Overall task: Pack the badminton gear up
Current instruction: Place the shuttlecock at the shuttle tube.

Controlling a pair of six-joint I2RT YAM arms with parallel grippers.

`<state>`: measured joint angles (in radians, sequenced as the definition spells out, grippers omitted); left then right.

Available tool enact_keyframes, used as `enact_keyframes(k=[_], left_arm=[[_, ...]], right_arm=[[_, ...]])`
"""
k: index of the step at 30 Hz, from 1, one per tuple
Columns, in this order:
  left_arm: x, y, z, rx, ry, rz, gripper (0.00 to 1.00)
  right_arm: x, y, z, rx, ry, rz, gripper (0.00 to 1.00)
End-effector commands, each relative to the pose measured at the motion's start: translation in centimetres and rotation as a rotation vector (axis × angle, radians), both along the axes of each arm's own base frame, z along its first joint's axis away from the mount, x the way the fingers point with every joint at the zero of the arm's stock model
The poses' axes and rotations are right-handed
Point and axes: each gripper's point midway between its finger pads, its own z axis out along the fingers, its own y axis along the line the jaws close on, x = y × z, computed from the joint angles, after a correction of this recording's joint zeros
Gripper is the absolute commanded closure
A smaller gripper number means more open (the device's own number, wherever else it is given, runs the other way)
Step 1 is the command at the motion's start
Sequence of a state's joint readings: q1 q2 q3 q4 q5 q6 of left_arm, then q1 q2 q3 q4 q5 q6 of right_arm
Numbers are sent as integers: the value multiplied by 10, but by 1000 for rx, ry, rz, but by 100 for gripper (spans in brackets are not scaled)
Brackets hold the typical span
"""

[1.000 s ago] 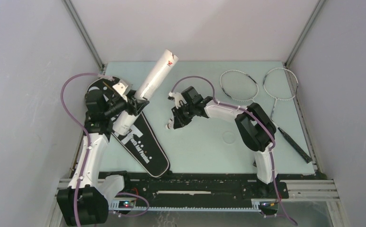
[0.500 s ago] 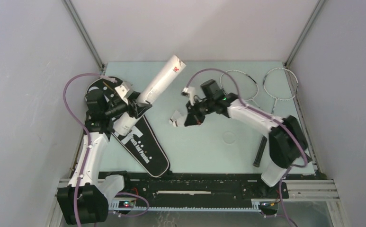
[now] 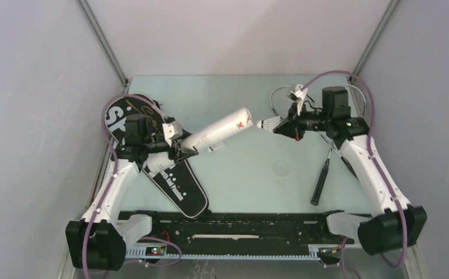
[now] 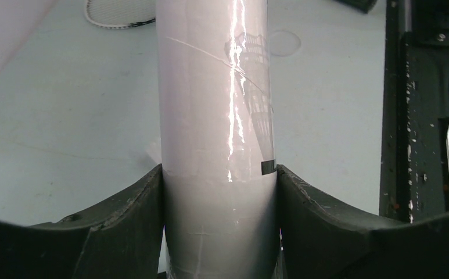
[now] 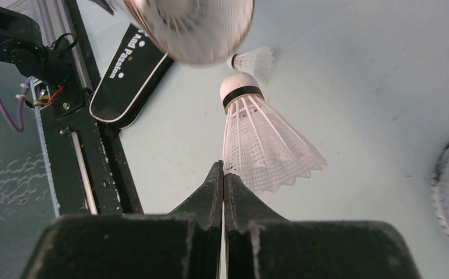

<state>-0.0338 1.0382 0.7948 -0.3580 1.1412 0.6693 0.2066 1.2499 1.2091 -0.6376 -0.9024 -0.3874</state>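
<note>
My left gripper (image 3: 178, 145) is shut on the long white tube (image 3: 219, 131), which lies almost level above the table with its open mouth (image 5: 193, 29) pointing right. In the left wrist view the tube (image 4: 213, 116) fills the gap between the fingers (image 4: 123, 215). Just off that mouth, my right gripper (image 3: 283, 127) is shut on the skirt edge of a white shuttlecock (image 5: 262, 148), cork toward the tube. A second shuttlecock (image 5: 255, 60) lies on the table below. The black bag (image 3: 175, 186) lies under the left arm. Racquet heads (image 3: 275, 102) sit at the back right, partly hidden by the right arm.
A black racquet handle (image 3: 320, 181) lies on the table beside the right arm. A round clear disc (image 3: 280, 168) rests mid-table. Grey walls close the table in at both sides and the back, and a black rail (image 3: 233, 224) runs along the near edge.
The left arm has swung the tube's mouth round from the back right toward the right. The right gripper shut on a shuttlecock at mid-table and carried it up and right to the tube's mouth.
</note>
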Motion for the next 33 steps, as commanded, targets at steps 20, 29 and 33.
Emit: enact_keyframes(k=[20, 29, 33], left_arm=[[-28, -18, 2, 98, -174, -185, 60], [-31, -19, 2, 94, -180, -200, 60], [-33, -20, -2, 96, -188, -213, 59]], right_arm=[[-65, 4, 33, -59, -179, 168, 100], [-66, 20, 18, -93, -146, 219, 100], [-66, 26, 18, -70, -137, 240, 99]])
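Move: The right gripper holds the shuttlecock by its feathers; the tube mouth is about 10 cm to its left, 2 cm ahead and 3 cm above. From that gripper a loose shuttlecock lies on the table 20 cm left, 5 ahead and 22 below, and a clear disc some 5 cm back, 6 right and 23 below. The left gripper, clasping the tube, has the held shuttlecock 29 cm to its right, 8 ahead and roughly level. Bring the right gripper back about 7 cm, rising some 4 to 5 cm first and then sinking as much again while edging left and turning counter-clockwise, cork leading into the tube mouth; keep the feathers pinched. Draw the left gripper back and down about 3 cm each, swinging the tube clockwise and dipping its mouth to meet the cork, grip unchanged. ##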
